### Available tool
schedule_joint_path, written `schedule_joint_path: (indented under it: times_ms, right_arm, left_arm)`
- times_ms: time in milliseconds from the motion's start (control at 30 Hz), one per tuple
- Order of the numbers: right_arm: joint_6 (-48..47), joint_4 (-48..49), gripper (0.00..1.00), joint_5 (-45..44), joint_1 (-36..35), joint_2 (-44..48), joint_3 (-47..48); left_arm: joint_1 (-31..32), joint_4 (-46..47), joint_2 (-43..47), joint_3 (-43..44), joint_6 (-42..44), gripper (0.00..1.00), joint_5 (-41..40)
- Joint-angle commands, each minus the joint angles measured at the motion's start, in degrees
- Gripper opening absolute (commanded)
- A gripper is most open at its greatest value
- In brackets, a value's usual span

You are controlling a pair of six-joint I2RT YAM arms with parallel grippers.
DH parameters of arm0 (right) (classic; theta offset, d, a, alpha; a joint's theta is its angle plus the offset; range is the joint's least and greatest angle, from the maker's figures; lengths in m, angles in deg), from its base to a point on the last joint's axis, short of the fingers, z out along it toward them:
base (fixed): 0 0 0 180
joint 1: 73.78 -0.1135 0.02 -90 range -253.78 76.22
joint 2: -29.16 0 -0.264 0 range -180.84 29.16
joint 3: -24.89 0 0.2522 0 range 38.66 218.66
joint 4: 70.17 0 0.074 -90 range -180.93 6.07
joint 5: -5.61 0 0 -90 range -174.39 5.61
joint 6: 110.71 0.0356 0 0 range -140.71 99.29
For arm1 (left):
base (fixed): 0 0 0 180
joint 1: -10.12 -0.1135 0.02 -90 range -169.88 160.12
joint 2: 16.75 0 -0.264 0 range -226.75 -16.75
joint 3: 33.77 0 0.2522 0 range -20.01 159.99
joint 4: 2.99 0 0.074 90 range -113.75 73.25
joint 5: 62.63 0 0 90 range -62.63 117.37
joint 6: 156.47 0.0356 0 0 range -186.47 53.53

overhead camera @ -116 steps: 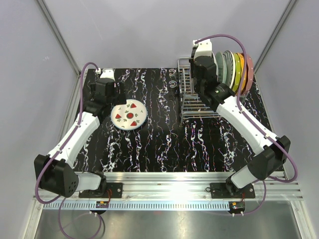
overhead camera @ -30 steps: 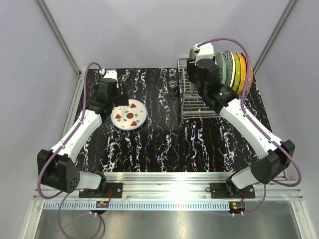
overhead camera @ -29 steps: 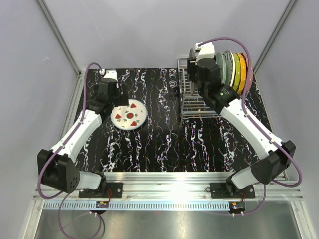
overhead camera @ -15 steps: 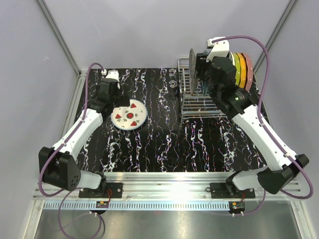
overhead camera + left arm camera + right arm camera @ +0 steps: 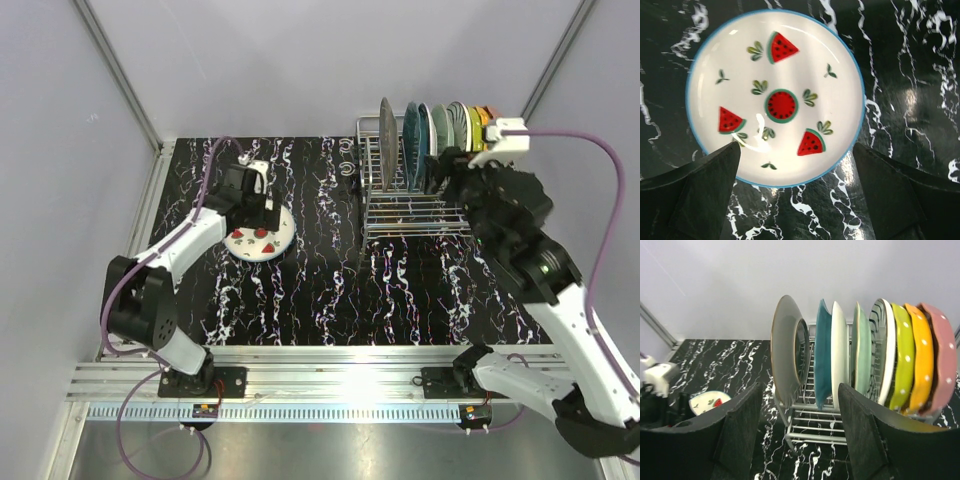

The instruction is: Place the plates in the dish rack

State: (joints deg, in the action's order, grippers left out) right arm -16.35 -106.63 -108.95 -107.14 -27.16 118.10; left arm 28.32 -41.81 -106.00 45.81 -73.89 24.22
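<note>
A white plate with watermelon slices and a blue rim (image 5: 775,97) lies flat on the black marble table (image 5: 320,280). My left gripper (image 5: 795,150) hovers just above its near edge, open, one finger on each side and nothing between them; from above, the left gripper (image 5: 260,205) covers the plate's (image 5: 262,240) far-left rim. The dish rack (image 5: 812,425) holds several upright plates, from a dark grey one (image 5: 787,350) at the left through teal (image 5: 822,355) to pink (image 5: 940,355) at the right. My right gripper (image 5: 799,390) is open and empty, short of the rack (image 5: 410,205).
The rack stands at the table's back right, close to the back wall. The frame's slanted posts (image 5: 115,70) rise at both rear corners. The watermelon plate (image 5: 710,401) and my left arm (image 5: 655,380) show at the far left of the right wrist view.
My right gripper let go of the dark grey plate, now standing in the rack's leftmost slot, and drew back to the right, opening. My left gripper moved right, over the watermelon plate.
</note>
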Motion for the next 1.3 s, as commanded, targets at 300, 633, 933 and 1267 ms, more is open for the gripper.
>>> schedule_joint_path:
  times_ms: [300, 633, 933, 1267]
  right_arm:
    - [5.92, -2.61, 0.7, 3.9, 0.05, 17.9, -15.53]
    - [5.49, -4.11, 0.71, 3.82, 0.05, 26.87, -21.25]
    - [3.55, -3.85, 0.73, 2.76, 0.05, 30.3, -23.36]
    - [3.37, -4.28, 0.73, 4.51, 0.05, 31.97, -24.15]
  left_arm:
    - [14.67, 8.09, -7.33, -4.56, 8.22, 0.97, -10.99]
    - [15.03, 6.95, -14.28, -1.14, 4.26, 0.83, -13.02]
    - [14.94, 4.67, -18.59, 2.03, 3.38, 0.43, -11.61]
    - [14.94, 1.95, -16.4, 2.73, 3.12, 0.0, -10.12]
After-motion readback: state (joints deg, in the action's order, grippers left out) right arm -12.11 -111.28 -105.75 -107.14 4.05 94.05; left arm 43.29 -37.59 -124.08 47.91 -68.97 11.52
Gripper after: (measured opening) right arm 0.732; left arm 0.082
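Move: Roughly 7 cm ahead of the left hand, straight out and some 11 cm below it, lies the middle of the watermelon plate, flat on the table and about 20 cm across. The dish rack's middle is some 41 cm to this hand's right, 17 cm farther out and 3 cm lower; the grey plate at its left end stands about 33 cm right, 17 cm ahead and 9 cm higher. From the right hand, the watermelon plate is about 15 cm ahead, 41 cm left and 42 cm below. Swinging right about 7 cm and slightly back while sinking some 10 cm, the open left hand goes to the watermelon plate's near-right rim, rolling its left side up and turning a little clockwise. It then edges forward about 2.5 cm as the fingers close and pinch the rim. The empty right hand backs away from the rack about 10 cm, going down and right too. ##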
